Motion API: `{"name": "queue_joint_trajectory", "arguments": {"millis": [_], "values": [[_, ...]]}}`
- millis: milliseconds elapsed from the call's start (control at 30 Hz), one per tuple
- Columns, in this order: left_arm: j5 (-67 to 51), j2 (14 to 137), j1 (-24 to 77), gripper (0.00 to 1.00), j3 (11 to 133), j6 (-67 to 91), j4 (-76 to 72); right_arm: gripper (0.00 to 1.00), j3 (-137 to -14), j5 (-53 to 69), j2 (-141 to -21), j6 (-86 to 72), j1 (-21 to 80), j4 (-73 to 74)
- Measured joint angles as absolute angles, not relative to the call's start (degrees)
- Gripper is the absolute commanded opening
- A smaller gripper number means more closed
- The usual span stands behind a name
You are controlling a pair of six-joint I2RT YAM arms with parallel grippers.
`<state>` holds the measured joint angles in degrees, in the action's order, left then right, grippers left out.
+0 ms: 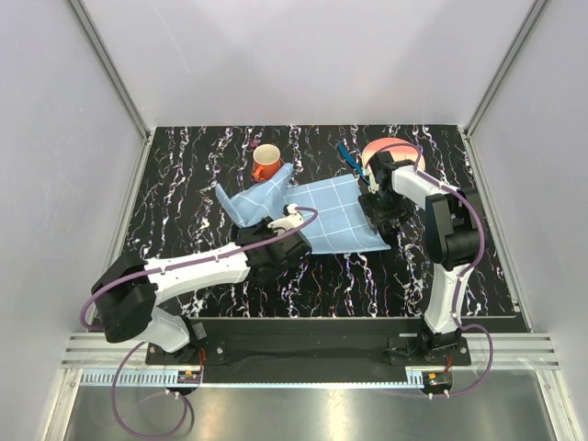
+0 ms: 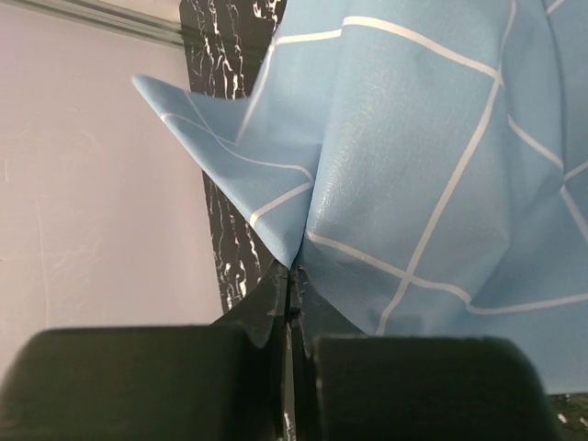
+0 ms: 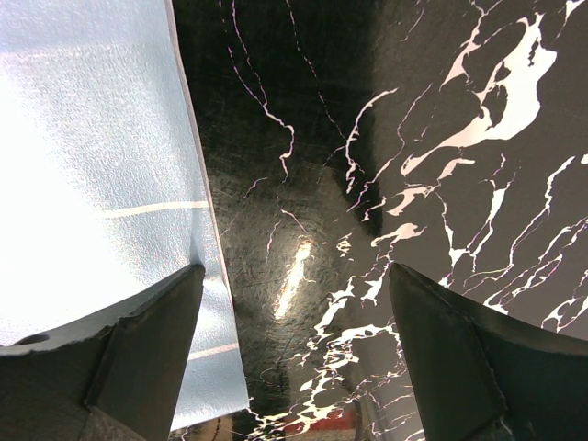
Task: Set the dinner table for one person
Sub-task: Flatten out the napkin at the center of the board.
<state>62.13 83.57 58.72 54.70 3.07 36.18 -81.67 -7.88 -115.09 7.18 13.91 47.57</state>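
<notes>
The dinner table (image 1: 184, 202) is black with white streaks. On it lies a light-blue checked mat (image 1: 335, 213), its left part lifted and crumpled toward an orange cup (image 1: 265, 163). My left gripper (image 1: 283, 221) is shut on the mat's near-left edge. In the left wrist view the cloth (image 2: 413, 165) rises in folds from the pinched jaws of that gripper (image 2: 292, 276). My right gripper (image 1: 384, 220) hovers open over the mat's right edge. In the right wrist view its gripper (image 3: 294, 285) straddles bare table (image 3: 413, 184), with the mat (image 3: 92, 165) under the left finger (image 3: 138, 340).
A pink-orange plate (image 1: 390, 150) sits at the back right behind the right arm, with a blue utensil (image 1: 348, 156) to its left. A small purple item (image 1: 253, 145) lies behind the cup. Pale walls enclose the table on three sides.
</notes>
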Motion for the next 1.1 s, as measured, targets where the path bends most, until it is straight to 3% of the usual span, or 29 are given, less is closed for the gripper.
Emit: {"name": "queue_joint_trajectory", "arguments": {"millis": [300, 633, 733, 1000, 1100], "values": [[59.57, 81.54, 58.76, 0.00, 54.70, 1.87, 40.29, 0.91, -82.19, -7.97, -115.44, 7.88, 14.02, 47.97], [45.87, 77.49, 59.79, 0.00, 54.70, -3.66, 46.19, 0.91, -82.26, -8.10, -115.46, 8.32, 14.15, 47.97], [43.00, 76.86, 59.79, 0.13, 54.70, -6.61, 46.83, 0.91, -82.28, -8.10, -115.48, 8.34, 14.15, 48.01], [37.06, 76.01, 59.79, 0.19, 54.70, -15.18, 47.57, 0.91, -82.37, -8.14, -115.52, 8.38, 14.15, 48.07], [35.66, 76.01, 59.79, 0.34, 54.70, -17.08, 47.83, 0.91, -82.65, -8.14, -115.70, 8.64, 14.15, 48.31]]}}
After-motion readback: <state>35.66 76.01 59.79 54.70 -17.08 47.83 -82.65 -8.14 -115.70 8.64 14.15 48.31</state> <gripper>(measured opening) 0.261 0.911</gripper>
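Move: The left hand holds the napkin's left edge pinched, some 14 cm above the board; the bare board spot it is being brought down towards lies about 5 cm back and straight below. The napkin's flat part has its middle roughly 25 cm to the right and 10 cm ahead, with the mug some 25 cm straight ahead. The right hand stands low astride the napkin's right edge, which is about 3 cm to its left and level with it; the plate is about 20 cm ahead and 6 cm to the right. Back towards its base, the left hand draws the pinched napkin edge about 5 cm while sinking some 2 cm, after a slight drift left. The wrist tips the fingers down and turns clockwise, roughly 25 degrees each, and late on the fingers open about a quarter, the cloth still between the tips. The right hand stays put, open, its left finger still resting on the napkin's right edge. ##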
